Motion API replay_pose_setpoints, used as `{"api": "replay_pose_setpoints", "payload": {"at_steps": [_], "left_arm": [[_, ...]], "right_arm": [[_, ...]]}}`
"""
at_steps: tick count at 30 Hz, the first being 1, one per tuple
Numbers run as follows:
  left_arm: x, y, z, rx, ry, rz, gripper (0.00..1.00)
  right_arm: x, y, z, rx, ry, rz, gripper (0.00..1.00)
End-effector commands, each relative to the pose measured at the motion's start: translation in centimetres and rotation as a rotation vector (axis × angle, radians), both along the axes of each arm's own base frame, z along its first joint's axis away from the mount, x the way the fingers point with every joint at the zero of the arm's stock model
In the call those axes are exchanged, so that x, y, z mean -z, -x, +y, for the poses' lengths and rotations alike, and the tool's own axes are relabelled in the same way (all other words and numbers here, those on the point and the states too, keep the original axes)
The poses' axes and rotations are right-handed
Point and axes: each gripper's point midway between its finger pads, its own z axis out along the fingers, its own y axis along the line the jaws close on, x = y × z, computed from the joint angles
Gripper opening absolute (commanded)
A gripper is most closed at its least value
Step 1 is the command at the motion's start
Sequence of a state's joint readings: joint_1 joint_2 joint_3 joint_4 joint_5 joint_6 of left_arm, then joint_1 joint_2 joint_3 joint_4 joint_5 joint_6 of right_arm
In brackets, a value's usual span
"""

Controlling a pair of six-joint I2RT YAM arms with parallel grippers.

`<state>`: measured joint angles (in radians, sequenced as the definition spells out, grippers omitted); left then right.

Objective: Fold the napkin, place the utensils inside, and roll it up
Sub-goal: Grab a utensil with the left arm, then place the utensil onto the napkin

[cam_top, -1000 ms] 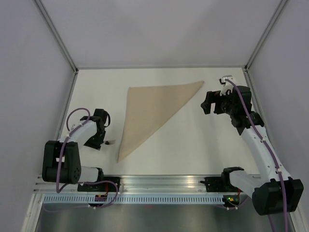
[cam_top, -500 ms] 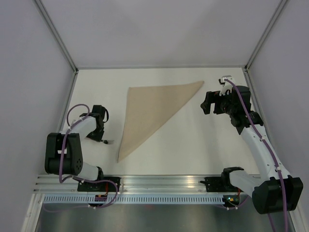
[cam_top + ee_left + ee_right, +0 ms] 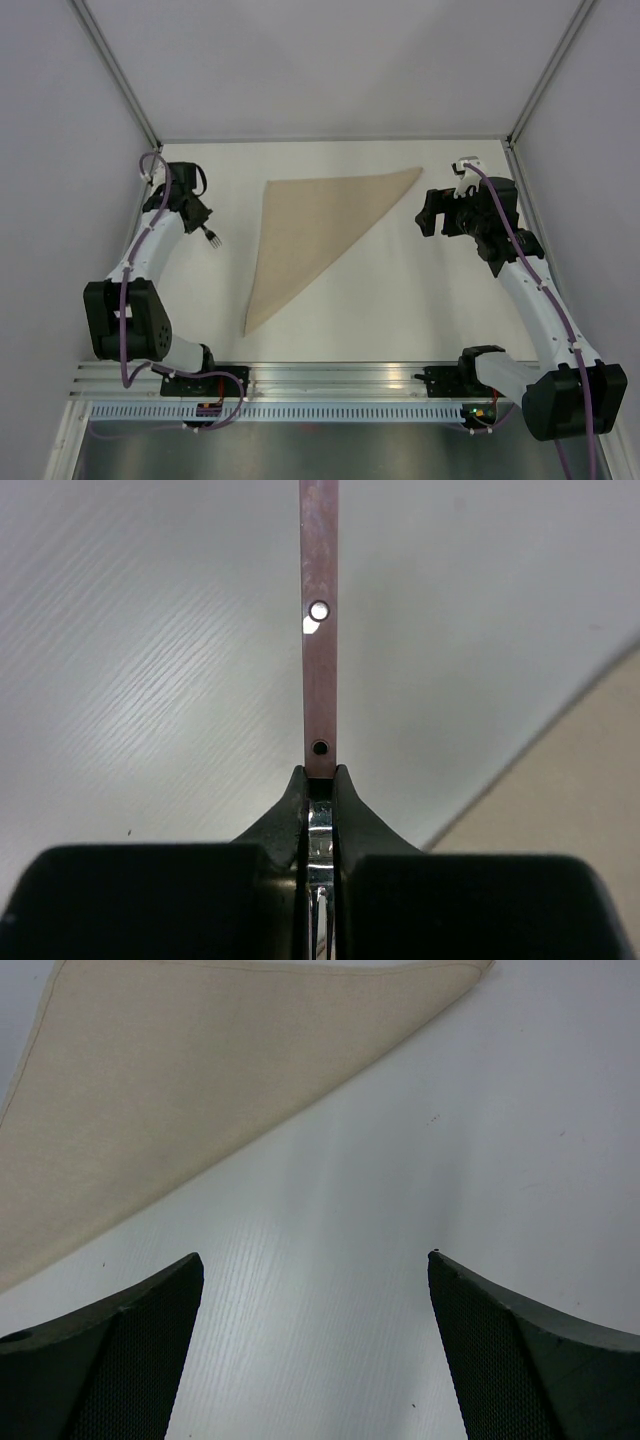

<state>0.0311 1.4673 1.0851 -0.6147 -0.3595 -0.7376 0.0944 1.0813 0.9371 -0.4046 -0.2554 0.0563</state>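
Note:
The beige napkin lies folded into a triangle in the middle of the table, its long tip towards the near edge. My left gripper is at the far left, shut on a slim utensil whose fork tines stick out towards the napkin. In the left wrist view the jaws pinch the utensil's shiny metal, and its brownish handle runs straight ahead; the napkin's edge shows at the right. My right gripper hovers open right of the napkin, nothing between its fingers.
White walls with metal corner posts close the table on three sides; the left wall is close to my left arm. An aluminium rail carries both arm bases along the near edge.
My left gripper shut on the fork near the front left, then carried it up and away to the far left. The right arm and the napkin have not moved.

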Motion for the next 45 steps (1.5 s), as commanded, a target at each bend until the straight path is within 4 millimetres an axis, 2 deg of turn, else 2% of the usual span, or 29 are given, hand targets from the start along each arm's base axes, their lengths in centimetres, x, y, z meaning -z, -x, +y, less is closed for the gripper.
{"api": "replay_pose_setpoints", "payload": {"at_steps": [1,2,4,5,6,7,8,9,10,11,12,14,16,19,27,36,45], "left_arm": [[-6.2,-5.5,-4.9,0.512,-0.093,-0.158,0.02],[-7.4,-6.7,-8.2,0.643,-0.086,-0.187,0.02],[-8.0,-7.3,-11.5,0.84,-0.152,-0.183,0.02],[-9.0,-7.4,-15.4,0.975,-0.157,-0.213,0.02],[-8.1,-7.5,-17.7,1.068,-0.151,-0.197,0.02],[-8.5,-7.2,-20.6,1.177,-0.17,-0.196,0.02],[-8.0,-6.7,-22.7,1.285,-0.154,-0.191,0.02],[-6.0,-6.4,-24.4,1.36,-0.137,-0.145,0.02],[-5.7,-5.4,-27.0,1.479,-0.139,-0.138,0.02],[-4.8,-5.0,-28.1,1.528,-0.14,-0.117,0.02],[-2.7,-4.7,-29.0,1.578,-0.139,-0.067,0.02],[-1.4,-3.1,-31.6,1.682,-0.072,-0.05,0.02],[0.4,-2.2,-33.1,1.739,-0.04,-0.019,0.02],[2.2,-1.6,-34.5,1.783,-0.032,0.001,0.02],[4.3,-2.1,-36.6,1.743,0.022,0.01,0.02],[6.3,-2.4,-37.0,1.648,0.024,0.056,0.02],[7.1,-2.3,-37.2,1.62,0.035,0.065,0.02]], "right_arm": [[-0.1,-0.3,-0.4,0.025,0.009,-0.007,0.98],[-0.2,-0.3,-0.4,0.028,0.01,-0.01,0.98],[-0.3,-0.5,-0.7,0.041,0.023,-0.019,0.98],[-0.4,-0.6,-0.8,0.046,0.029,-0.026,0.98],[-0.4,-0.7,-1.0,0.052,0.034,-0.028,0.98],[-0.4,-0.7,-1.2,0.06,0.044,-0.03,0.98],[-0.3,-0.8,-1.3,0.065,0.047,-0.032,0.98],[-0.3,-0.9,-1.3,0.067,0.051,-0.031,0.98],[-0.2,-0.9,-1.5,0.075,0.056,-0.03,0.98],[-0.2,-1.0,-1.6,0.076,0.06,-0.033,0.98],[0.0,-1.0,-1.7,0.08,0.064,-0.027,0.98],[-0.2,-1.2,-1.8,0.084,0.069,-0.036,0.98],[0.0,-1.2,-1.8,0.084,0.069,-0.033,0.98],[0.2,-1.3,-1.8,0.085,0.072,-0.029,0.98],[0.4,-1.3,-1.8,0.081,0.075,-0.024,0.98],[0.7,-1.4,-1.7,0.079,0.077,-0.013,0.98],[0.8,-1.4,-1.7,0.081,0.078,-0.009,0.98]]}}
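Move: The fork is already gripped at its neck by the left fingers. The spot it goes to, on the folded napkin beside the middle of the diagonal fold, lies about 36 cm to the left hand's right, some 1 cm ahead and 11 cm below. The napkin's far left corner is roughly 20 cm ahead and 17 cm right, its near corner 26 cm back and 12 cm right. From the right hand, that spot is about 27 cm left, 3 cm ahead and 20 cm down. The fork, still pinched at its neck in the shut left fingers, is carried some 36 cm to the right over the napkin's left edge, first arcing forward and up, then coming back and down towards the napkin beside the diagonal fold. The wrist turns it about 95 degrees clockwise on the way; the hand eases to a stop low over the cloth without opening. ##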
